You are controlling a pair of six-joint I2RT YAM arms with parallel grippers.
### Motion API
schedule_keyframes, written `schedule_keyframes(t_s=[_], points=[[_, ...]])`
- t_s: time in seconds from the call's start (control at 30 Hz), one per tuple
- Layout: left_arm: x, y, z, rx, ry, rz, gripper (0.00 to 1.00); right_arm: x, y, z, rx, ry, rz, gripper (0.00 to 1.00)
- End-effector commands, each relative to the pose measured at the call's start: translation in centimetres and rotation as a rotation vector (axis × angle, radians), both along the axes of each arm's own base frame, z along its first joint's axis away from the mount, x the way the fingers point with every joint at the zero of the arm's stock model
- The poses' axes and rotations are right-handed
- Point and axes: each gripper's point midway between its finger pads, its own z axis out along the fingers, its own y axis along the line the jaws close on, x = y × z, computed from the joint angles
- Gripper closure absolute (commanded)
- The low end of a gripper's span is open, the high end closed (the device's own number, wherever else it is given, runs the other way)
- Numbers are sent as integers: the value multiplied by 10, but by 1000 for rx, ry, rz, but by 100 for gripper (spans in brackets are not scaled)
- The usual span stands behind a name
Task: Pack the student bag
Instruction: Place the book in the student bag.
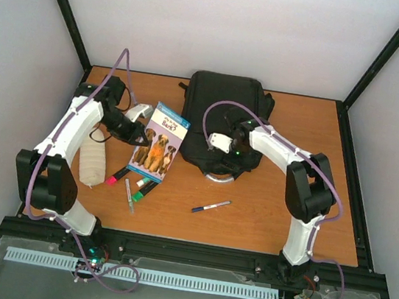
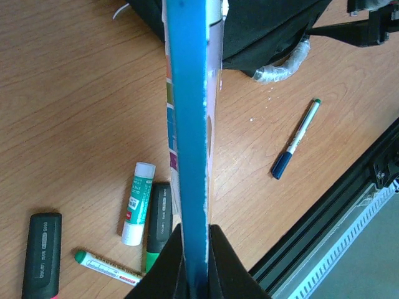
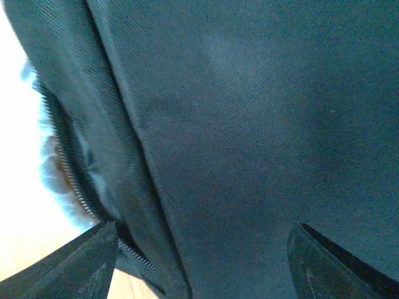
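Note:
The student bag (image 1: pixel 220 111) lies flat at the back middle of the table, black, with a grey loop handle (image 1: pixel 218 174) at its near end. My left gripper (image 2: pixel 196 261) is shut on the edge of a blue book with dogs on its cover (image 1: pixel 158 142), lifted edge-up just left of the bag; its spine (image 2: pixel 190 124) runs up the left wrist view. My right gripper (image 1: pixel 219 143) hovers over the bag's near end, jaws wide. In the right wrist view black bag fabric (image 3: pixel 249 124) and a zipper (image 3: pixel 75 180) fill the space between its fingers (image 3: pixel 81 261).
On the table under the book lie a glue stick (image 2: pixel 137 202), a green highlighter (image 2: pixel 160 218), a black highlighter (image 2: pixel 42 252) and a green-capped marker (image 2: pixel 106 266). A blue pen (image 1: pixel 211 207) lies nearer the front edge. A white bundle (image 1: pixel 94 161) sits by the left arm.

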Motion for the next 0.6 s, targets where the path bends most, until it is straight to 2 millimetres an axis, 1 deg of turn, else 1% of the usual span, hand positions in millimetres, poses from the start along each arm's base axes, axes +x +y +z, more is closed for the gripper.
schedule_keyframes(t_s=[0.0, 0.07, 0.1, 0.13, 0.17, 0.23, 0.33, 0.4, 0.47, 0.53, 0.57], points=[[3, 0, 9, -19, -42, 16, 99, 11, -9, -24, -79, -36, -38, 25], [3, -1, 9, -23, -42, 15, 99, 18, -12, -31, -96, -58, -63, 29], [4, -1, 9, -25, -42, 16, 99, 21, -12, -32, -100, -64, -79, 32], [4, -1, 10, -27, -42, 15, 99, 26, -10, -30, -98, -76, -95, 39], [5, -2, 10, -31, -42, 14, 99, 30, -8, -24, -89, -84, -107, 50], [6, -3, 13, -37, -47, 10, 99, 38, 2, -2, -38, -115, -112, 71], [7, -8, 21, -69, -62, -2, 99, 50, 20, 41, 59, -133, -123, 96], [5, -12, 27, -99, -67, -13, 99, 57, 30, 65, 106, -145, -129, 97], [0, -17, 34, -138, -63, -34, 99, 64, 37, 84, 140, -156, -141, 97], [-9, -23, 40, -183, -57, -68, 99, 74, 43, 95, 165, -141, -169, 97], [-13, -25, 42, -198, -51, -83, 99, 79, 47, 104, 189, -140, -187, 97]])
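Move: The right hand, open and empty, is just over the near part of the student bag: the flap fold its fingers will shut on is about 3 cm below, 1 cm ahead and 1 cm to the right. The bag's middle lies some 7 cm ahead and 5 cm left, its handle about 9 cm back and 4 cm left. The left hand already holds the book up; the bag's middle lies roughly 22 cm to its right, 12 cm ahead and 16 cm below. The right hand's fingers close on the bag's flap cloth and pinch it after sinking about 2.5 cm and easing slightly forward; then the hand lifts the fold some 10 cm while drawing it forward and a little left, away from the handle, tilting slightly with a small clockwise turn. The left hand all but stays in place, still gripping the book beside the bag. ##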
